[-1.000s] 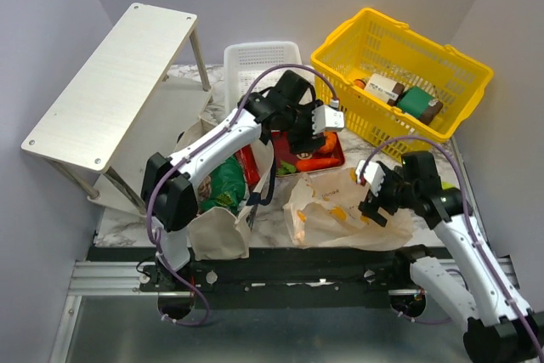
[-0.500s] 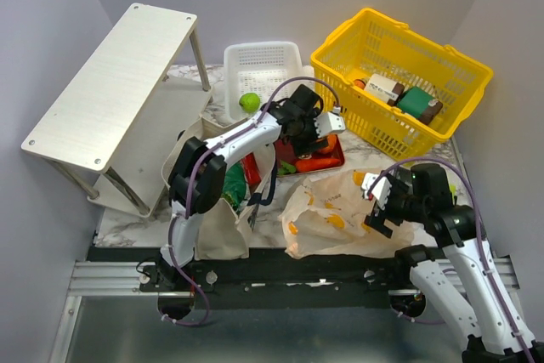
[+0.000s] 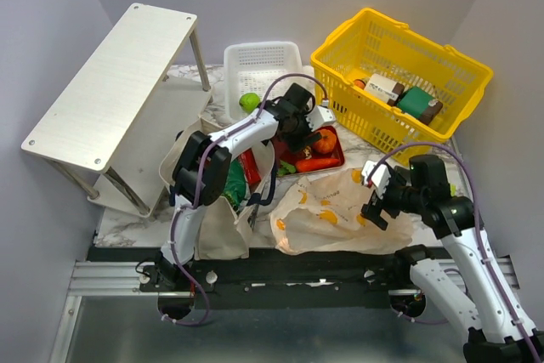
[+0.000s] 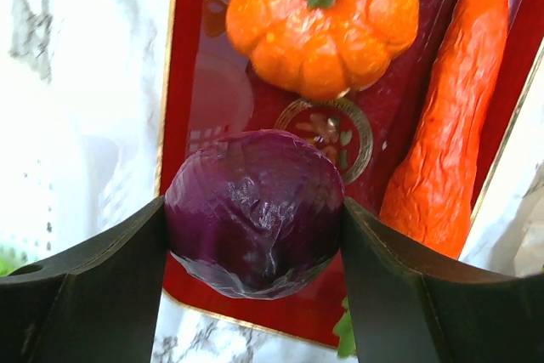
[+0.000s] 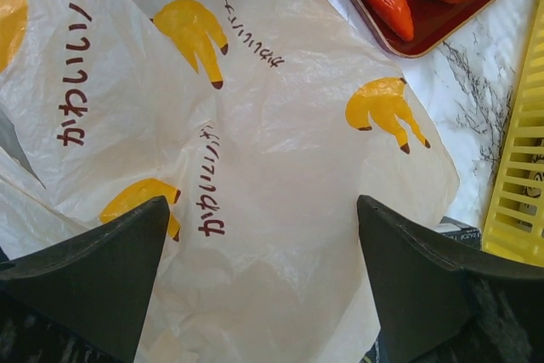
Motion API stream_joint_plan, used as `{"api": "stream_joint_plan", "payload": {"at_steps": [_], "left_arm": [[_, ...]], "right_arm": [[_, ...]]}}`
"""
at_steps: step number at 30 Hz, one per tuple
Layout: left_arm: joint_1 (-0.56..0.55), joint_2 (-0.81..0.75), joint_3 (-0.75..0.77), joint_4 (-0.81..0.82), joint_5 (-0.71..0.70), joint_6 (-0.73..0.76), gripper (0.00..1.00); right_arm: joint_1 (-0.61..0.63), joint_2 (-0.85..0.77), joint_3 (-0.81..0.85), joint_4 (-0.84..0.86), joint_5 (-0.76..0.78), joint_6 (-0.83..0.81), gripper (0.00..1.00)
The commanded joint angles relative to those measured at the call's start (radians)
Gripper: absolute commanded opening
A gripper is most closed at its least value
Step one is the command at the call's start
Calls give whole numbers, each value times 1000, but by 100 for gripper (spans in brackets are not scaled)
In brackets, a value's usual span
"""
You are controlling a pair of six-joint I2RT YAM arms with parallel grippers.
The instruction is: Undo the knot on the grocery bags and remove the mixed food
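My left gripper (image 4: 255, 240) is shut on a purple onion (image 4: 255, 210), holding it just above the near end of the red tray (image 4: 194, 82). On that tray lie a small pumpkin and a carrot (image 4: 450, 125). Seen from above, the left gripper (image 3: 299, 127) sits at the tray's (image 3: 338, 159) left end. The peach-cream plastic bag (image 3: 327, 218) lies flattened at the front. My right gripper (image 3: 375, 201) hovers open over its right part, with only bag film (image 5: 255, 150) between the fingers. The knot is not in view. The canvas tote (image 3: 217, 227) holds a green snack bag (image 3: 228, 184).
A green apple (image 3: 249, 102) lies in the white basket (image 3: 259, 61) behind the tray. The yellow basket (image 3: 374, 36) with boxes stands at the back right, close to the right arm. A tilted white shelf (image 3: 110, 82) fills the left side.
The left gripper has come down and left to the tray's end with the onion. The plastic bag has slid left and flattened. The right gripper has hardly moved.
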Motion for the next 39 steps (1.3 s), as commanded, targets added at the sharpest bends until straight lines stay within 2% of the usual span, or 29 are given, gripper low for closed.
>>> {"api": "stream_joint_plan", "payload": {"at_steps": [1,6,11,14,15,16,17,26,35,38,39], "left_arm": [[-6,78,81,11,49,-33,51],[-5,145,178,-19,49,-18,53],[-6,161,178,-21,24,-8,56],[-6,136,152,-9,3,-21,66],[-6,124,131,0,-8,-24,72],[-6,110,123,4,-13,-27,95],[-5,78,114,8,-16,-33,99],[-5,-215,93,28,3,-177,99],[7,-439,366,-133,-218,-503,99],[24,-558,388,-8,-293,-603,99],[27,-595,352,128,-315,-599,99]], "right_arm": [[6,26,75,52,-25,75,98],[4,55,152,63,-5,86,99],[4,55,166,56,6,78,99],[6,55,167,57,3,84,100],[6,55,169,60,1,85,100],[6,60,175,63,6,87,100],[4,65,176,72,9,92,100],[4,137,231,150,10,115,100],[6,233,297,194,-5,187,100],[4,276,317,197,10,233,100],[6,287,320,200,16,245,100]]}}
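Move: The purple onion is already in the left fingers over the red tray; its resting spot is some 3 cm to their right, 1 cm farther out and 2 cm lower. From the left hand the orange pumpkin lies about 9 cm right and 2 cm ahead, the carrot 7 cm right and 4 cm back, and the green leaf 2 cm left and 5 cm back. From the right hand, the onion is roughly 21 cm ahead, 23 cm left and 8 cm lower. The purple onion, still pinched in the left hand, is carried right towards the pumpkin and lowered about 2 cm into the tray; after a short pause the fingers open and let go. The left hand then climbs fast and steeply, nearly 40 cm, drifting left, its wrist tilting some 50 degrees to swing the fingers up. The empty right hand, open, rises and goes forward over the bag, about 8 cm each way. ##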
